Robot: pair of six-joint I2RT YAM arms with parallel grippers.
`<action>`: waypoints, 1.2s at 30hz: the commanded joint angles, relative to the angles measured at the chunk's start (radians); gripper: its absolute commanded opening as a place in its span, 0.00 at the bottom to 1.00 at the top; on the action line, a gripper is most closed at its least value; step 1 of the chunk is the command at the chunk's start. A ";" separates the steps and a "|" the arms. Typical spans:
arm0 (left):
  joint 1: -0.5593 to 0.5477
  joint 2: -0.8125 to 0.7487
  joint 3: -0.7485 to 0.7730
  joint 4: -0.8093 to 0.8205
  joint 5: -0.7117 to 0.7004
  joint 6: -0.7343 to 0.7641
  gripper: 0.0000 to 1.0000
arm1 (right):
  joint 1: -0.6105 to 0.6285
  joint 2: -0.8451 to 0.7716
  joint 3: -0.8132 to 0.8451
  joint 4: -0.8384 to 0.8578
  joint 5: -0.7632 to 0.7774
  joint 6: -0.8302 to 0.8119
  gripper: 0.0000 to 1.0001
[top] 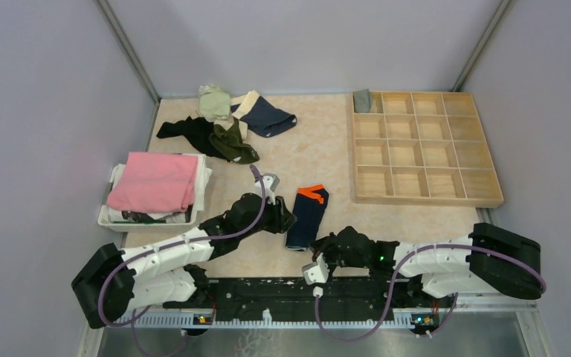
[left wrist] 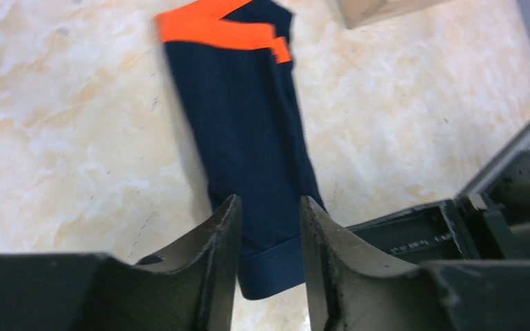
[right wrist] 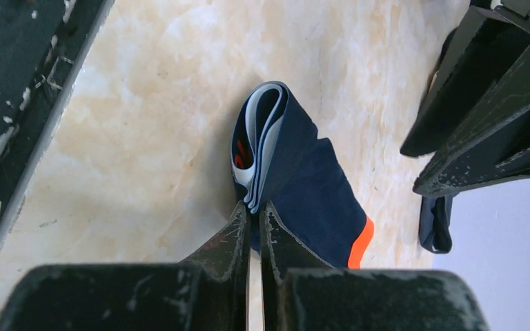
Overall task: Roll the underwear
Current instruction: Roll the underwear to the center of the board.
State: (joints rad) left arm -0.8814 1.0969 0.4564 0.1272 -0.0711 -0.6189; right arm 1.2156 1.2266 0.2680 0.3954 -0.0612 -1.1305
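Observation:
The navy underwear [top: 307, 216] with orange stripes [left wrist: 215, 31] lies folded into a long strip in the middle of the table. My left gripper [left wrist: 270, 201] hovers open beside the strip's left edge, about halfway along it. In the top view the left gripper [top: 286, 218] is at the strip's left edge. My right gripper [right wrist: 256, 207] is shut, its tips pinching the layered near edge of the underwear [right wrist: 297, 172], which curls up off the table. The top view shows the right gripper [top: 323, 242] at the strip's near end.
More underwear lies heaped at the back left: black [top: 186, 130], olive green [top: 236, 146], navy with a beige waistband [top: 266, 116]. A wooden compartment tray [top: 424, 195] stands at the right with a grey piece [top: 362, 100] in its corner cell. A white basket [top: 111, 216] holds a pink cloth [top: 154, 181].

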 commanded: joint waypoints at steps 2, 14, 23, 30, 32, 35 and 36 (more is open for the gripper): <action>0.002 -0.003 0.004 0.147 0.192 0.111 0.33 | 0.020 -0.044 -0.024 0.020 -0.081 0.115 0.00; 0.002 0.052 -0.027 0.119 0.347 0.120 0.00 | 0.113 -0.032 -0.034 0.037 -0.113 0.100 0.00; 0.001 -0.114 -0.105 0.035 0.402 0.103 0.00 | 0.156 -0.026 -0.062 0.084 -0.121 0.143 0.00; -0.007 -0.121 -0.166 0.053 0.442 0.093 0.00 | 0.156 -0.017 -0.090 0.160 -0.104 0.265 0.00; -0.008 -0.099 -0.174 0.063 0.448 0.098 0.00 | 0.156 -0.016 -0.092 0.163 -0.101 0.283 0.00; -0.012 -0.054 -0.176 0.083 0.459 0.100 0.00 | 0.156 -0.017 -0.093 0.174 -0.100 0.316 0.00; -0.014 -0.039 -0.178 0.091 0.459 0.100 0.00 | 0.156 -0.016 -0.093 0.178 -0.100 0.334 0.00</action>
State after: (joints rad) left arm -0.8864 1.0130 0.2893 0.1532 0.3553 -0.5243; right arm 1.3594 1.2057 0.1829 0.5060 -0.1513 -0.8825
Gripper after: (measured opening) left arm 0.006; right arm 0.017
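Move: The left hand is free, fingers half open. The middle of the folded underwear lies about 4 cm to its right, some 6 cm below and roughly level fore and aft; the right gripper is around 7 cm back and 6 cm right. That right hand pinches the near end, the underwear's middle about 7 cm ahead and 2 cm left of it, the table's near edge some 9 cm back. The tray's middle is roughly 27 cm ahead and 31 cm right of it. Keeping its shut fingers pinched on the near end of the underwear, the right hand draws it back along the table towards the robot by about 7 cm, then all but stops and tips its fingers a little further down. Meanwhile the left hand shuts its empty fingers while swinging some 3 cm right, then travels back about 9 cm in all, bobbing up and down and easing left again, turns some 25 degrees clockwise and ends by sinking over the near part of the underwear beside the right gripper. ##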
